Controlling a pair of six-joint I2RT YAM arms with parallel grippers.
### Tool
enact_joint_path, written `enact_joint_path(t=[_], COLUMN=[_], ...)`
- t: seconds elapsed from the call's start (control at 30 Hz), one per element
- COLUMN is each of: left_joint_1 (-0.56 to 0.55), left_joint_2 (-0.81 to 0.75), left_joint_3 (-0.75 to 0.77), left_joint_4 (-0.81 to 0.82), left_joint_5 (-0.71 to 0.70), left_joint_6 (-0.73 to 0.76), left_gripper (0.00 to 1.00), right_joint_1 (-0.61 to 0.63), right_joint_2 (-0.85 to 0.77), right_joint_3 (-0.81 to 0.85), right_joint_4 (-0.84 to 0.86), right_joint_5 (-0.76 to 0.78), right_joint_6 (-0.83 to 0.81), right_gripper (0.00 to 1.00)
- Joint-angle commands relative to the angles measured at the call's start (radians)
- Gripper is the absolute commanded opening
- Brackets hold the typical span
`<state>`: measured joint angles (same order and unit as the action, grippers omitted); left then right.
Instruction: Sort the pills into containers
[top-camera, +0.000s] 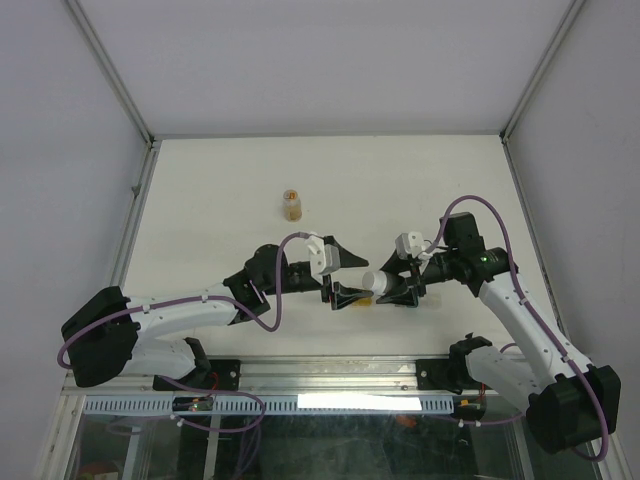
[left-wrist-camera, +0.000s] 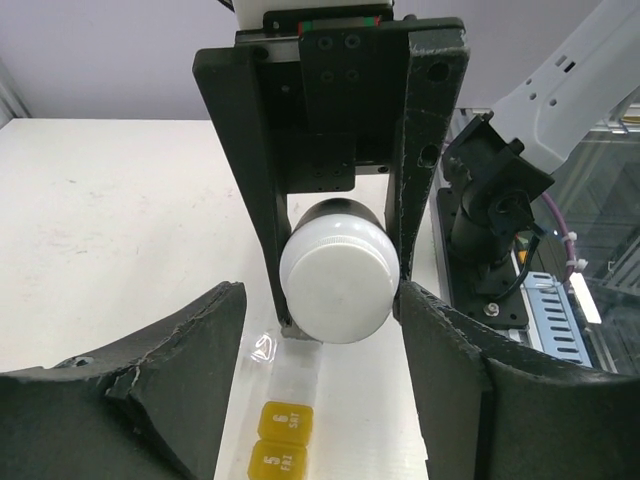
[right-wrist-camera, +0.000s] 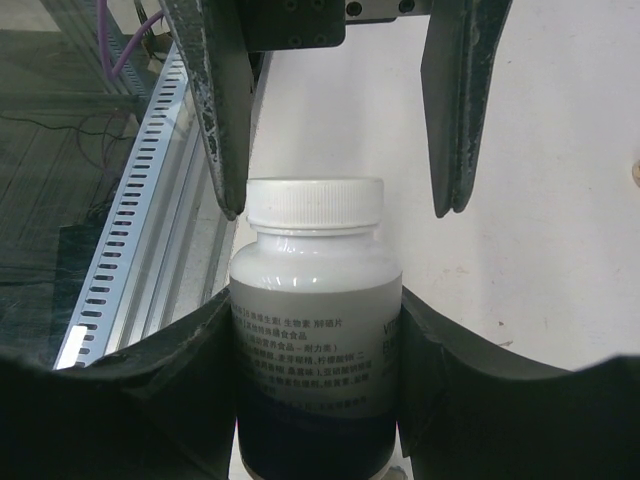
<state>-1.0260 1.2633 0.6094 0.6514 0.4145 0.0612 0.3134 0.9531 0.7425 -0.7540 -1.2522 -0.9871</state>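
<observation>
My right gripper (top-camera: 396, 282) (right-wrist-camera: 315, 330) is shut on the body of a white pill bottle (top-camera: 380, 281) (right-wrist-camera: 314, 330), which lies level with its cap (left-wrist-camera: 336, 285) (right-wrist-camera: 315, 203) pointing at the left arm. The left gripper (top-camera: 353, 278) (left-wrist-camera: 322, 300) straddles that cap. One finger sits against the cap's side, and a gap shows at the other finger. Below them on the table lie the containers (left-wrist-camera: 283, 440): two yellow boxes marked SAT and FRI, with a clear one (left-wrist-camera: 291, 368) beyond. The pills are hidden inside the bottle.
A small round amber bottle (top-camera: 291, 204) stands farther back on the white table (top-camera: 220, 200). The slotted metal rail (right-wrist-camera: 125, 230) of the table's near edge runs in front of both grippers.
</observation>
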Motion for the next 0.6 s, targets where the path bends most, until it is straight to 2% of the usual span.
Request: enact_joint_path(t=[0.0, 0.3, 0.4, 0.47, 0.57], left_joint_1=[0.006, 0.007, 0.007, 0.007, 0.005], left_joint_2=[0.006, 0.030, 0.035, 0.031, 0.021], left_joint_3=[0.033, 0.046, 0.051, 0.049, 0.044], left_joint_4=[0.082, 0.077, 0.078, 0.083, 0.099], left_joint_5=[0.020, 0.029, 0.021, 0.012, -0.012], left_joint_6=[-0.037, -0.071, -0.095, -0.121, -0.197], left_gripper=[0.62, 0.52, 0.32, 0.28, 0.13], right_joint_1=[0.007, 0.009, 0.009, 0.010, 0.009], right_joint_2=[-0.003, -0.004, -0.005, -0.004, -0.003], right_joint_3=[0.038, 0.040, 0.040, 0.039, 0.040], right_joint_4=[0.009, 0.009, 0.010, 0.011, 0.028], right_joint_5=[-0.016, -0.017, -0.014, -0.009, 0.008], right_joint_6=[-0.016, -0.014, -0.012, -0.009, 0.013], right_gripper=[0.00, 0.00, 0.00, 0.00, 0.00])
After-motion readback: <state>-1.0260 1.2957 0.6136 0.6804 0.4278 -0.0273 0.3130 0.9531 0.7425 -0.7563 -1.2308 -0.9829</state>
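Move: The white cap of the pill bottle lies about 2 cm to the right of the left hand, level with it and between its open fingertips. The right hand holds the bottle, with the cap some 4 cm to that hand's left and 1 cm lower. The clear pill container lies on the table, its middle roughly 10 cm right of the left hand, 2 cm ahead and 19 cm below. Left fingers close on the bottle cap and pinch its rim, rolling some 5 degrees; right keeps holding the bottle. ##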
